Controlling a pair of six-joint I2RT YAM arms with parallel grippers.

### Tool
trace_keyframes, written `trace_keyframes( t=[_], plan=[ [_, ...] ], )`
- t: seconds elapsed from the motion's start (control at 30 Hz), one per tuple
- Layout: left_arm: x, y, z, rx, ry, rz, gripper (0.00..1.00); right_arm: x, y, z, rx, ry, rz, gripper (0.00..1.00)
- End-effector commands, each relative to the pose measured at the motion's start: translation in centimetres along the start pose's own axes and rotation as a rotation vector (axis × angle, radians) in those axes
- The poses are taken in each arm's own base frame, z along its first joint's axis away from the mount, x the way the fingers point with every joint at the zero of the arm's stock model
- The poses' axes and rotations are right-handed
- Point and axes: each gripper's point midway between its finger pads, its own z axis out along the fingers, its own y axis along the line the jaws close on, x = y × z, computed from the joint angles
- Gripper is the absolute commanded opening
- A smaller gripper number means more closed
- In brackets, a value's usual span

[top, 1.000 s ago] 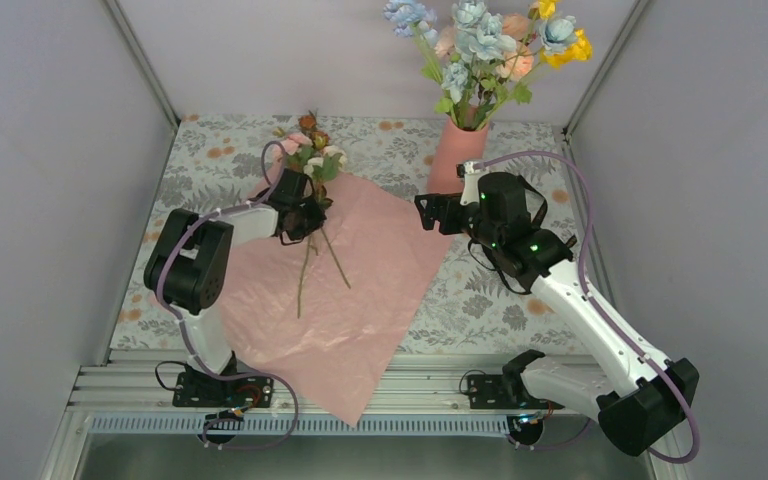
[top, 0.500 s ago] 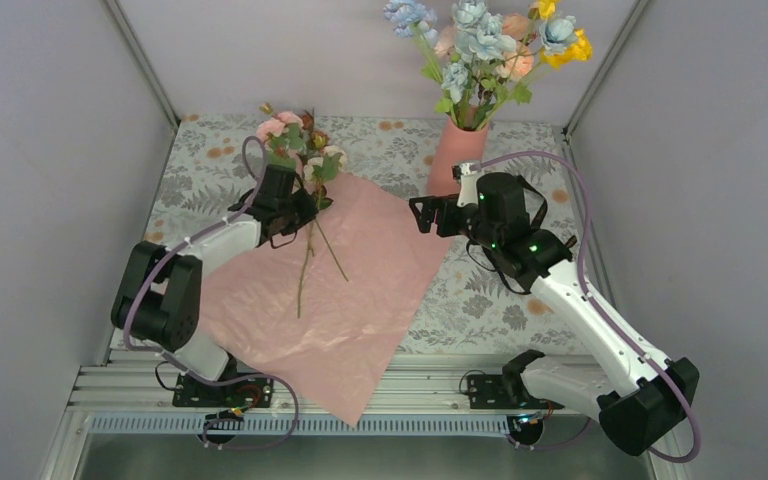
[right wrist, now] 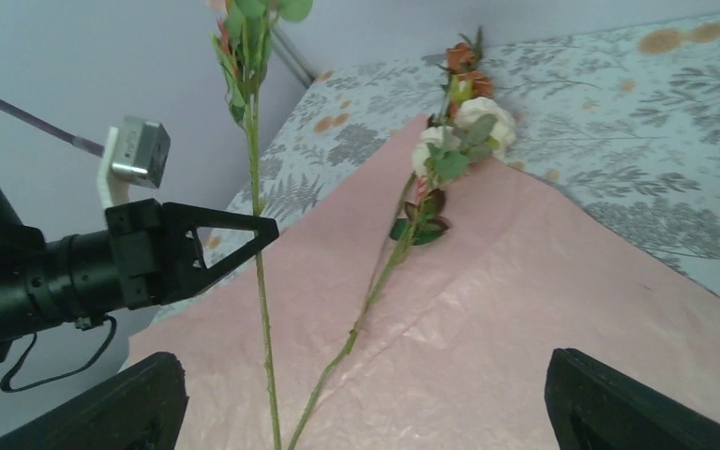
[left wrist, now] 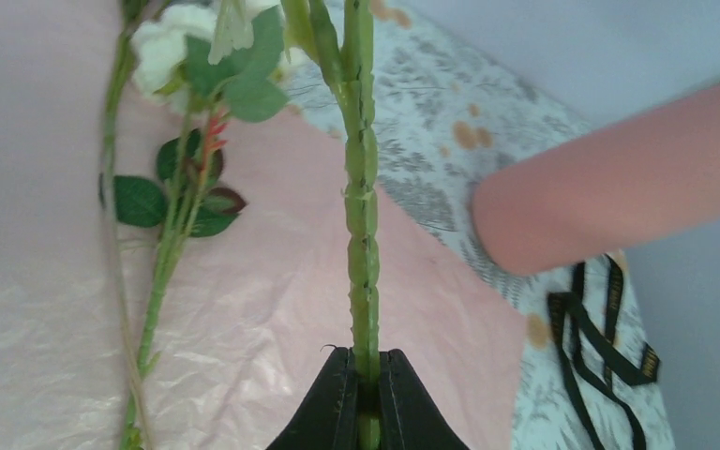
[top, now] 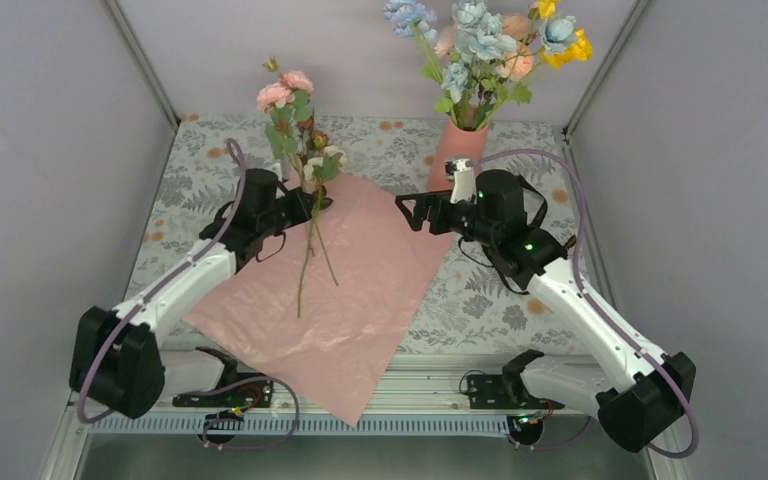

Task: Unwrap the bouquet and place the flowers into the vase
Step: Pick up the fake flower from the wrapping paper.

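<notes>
My left gripper is shut on the green stem of a pink-bloomed flower and holds it upright over the lilac-pink wrapping sheet. The stem passes between the closed jaws and hangs below them. Two other flowers, one with white and one with orange blooms, lie on the sheet. The salmon-pink vase stands at the back with several flowers in it; it also shows in the left wrist view. My right gripper is open and empty between vase and sheet, facing the held flower.
A black ribbon lies on the floral tablecloth near the vase. Grey walls enclose the table on the left, back and right. The sheet's near corner hangs over the front rail.
My left arm has stretched forward and raised the pink flower, its blooms now well above the lying flowers. The right gripper has edged left towards it, still open.
</notes>
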Motion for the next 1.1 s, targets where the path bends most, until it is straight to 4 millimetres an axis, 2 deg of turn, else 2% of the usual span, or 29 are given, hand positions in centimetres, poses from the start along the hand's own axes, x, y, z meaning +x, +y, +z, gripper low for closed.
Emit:
trace_keyframes(
  t=[0.0,0.13,0.27,0.5,0.77,1.07],
  plan=[
    [0.2,-2.9,-2.5,0.140,-0.010,0.154,0.02,0.2,2.4,1.1,-0.124,0.022,0.035,0.93],
    [1.1,-5.2,-4.6,0.271,0.009,0.237,0.02,0.0,3.9,1.8,-0.169,0.025,0.041,0.83],
    [2.0,-6.9,-6.6,0.381,0.026,0.293,0.02,0.2,5.6,2.4,-0.212,0.033,0.042,0.67],
    [4.1,-9.3,-9.5,0.555,0.079,0.384,0.02,-0.5,9.1,3.1,-0.293,0.017,0.045,0.49],
    [5.3,-9.9,-11.1,0.629,0.103,0.424,0.02,-0.6,12.9,4.6,-0.372,0.042,0.023,0.46],
    [6.0,-10.6,-12.1,0.687,0.123,0.456,0.03,0.5,14.5,6.4,-0.383,0.093,0.028,0.42]
  ],
)
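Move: The pink rose's stem is already pinched in the left fingers, held in the air above the wrapping paper. From the open right hand that gripped point is about 20 cm left, 6 cm ahead and some 11 cm below. The white roses lie on the paper roughly 18 cm ahead of the left hand, 4 cm to its right and 15 cm below. The vase stands around 18 cm ahead of the right hand, 11 cm to its right, its middle some 14 cm lower. The pink rose, still pinched by its stem, is brought back about 12 cm, up 9 cm and somewhat right by the left hand, which swings nearly 40 degrees clockwise. To meet it the right hand reaches some 14 cm left, narrowing its fingers from wide open to just under half and turning a little counter-clockwise, until they come close to the stem just above the left grip. ##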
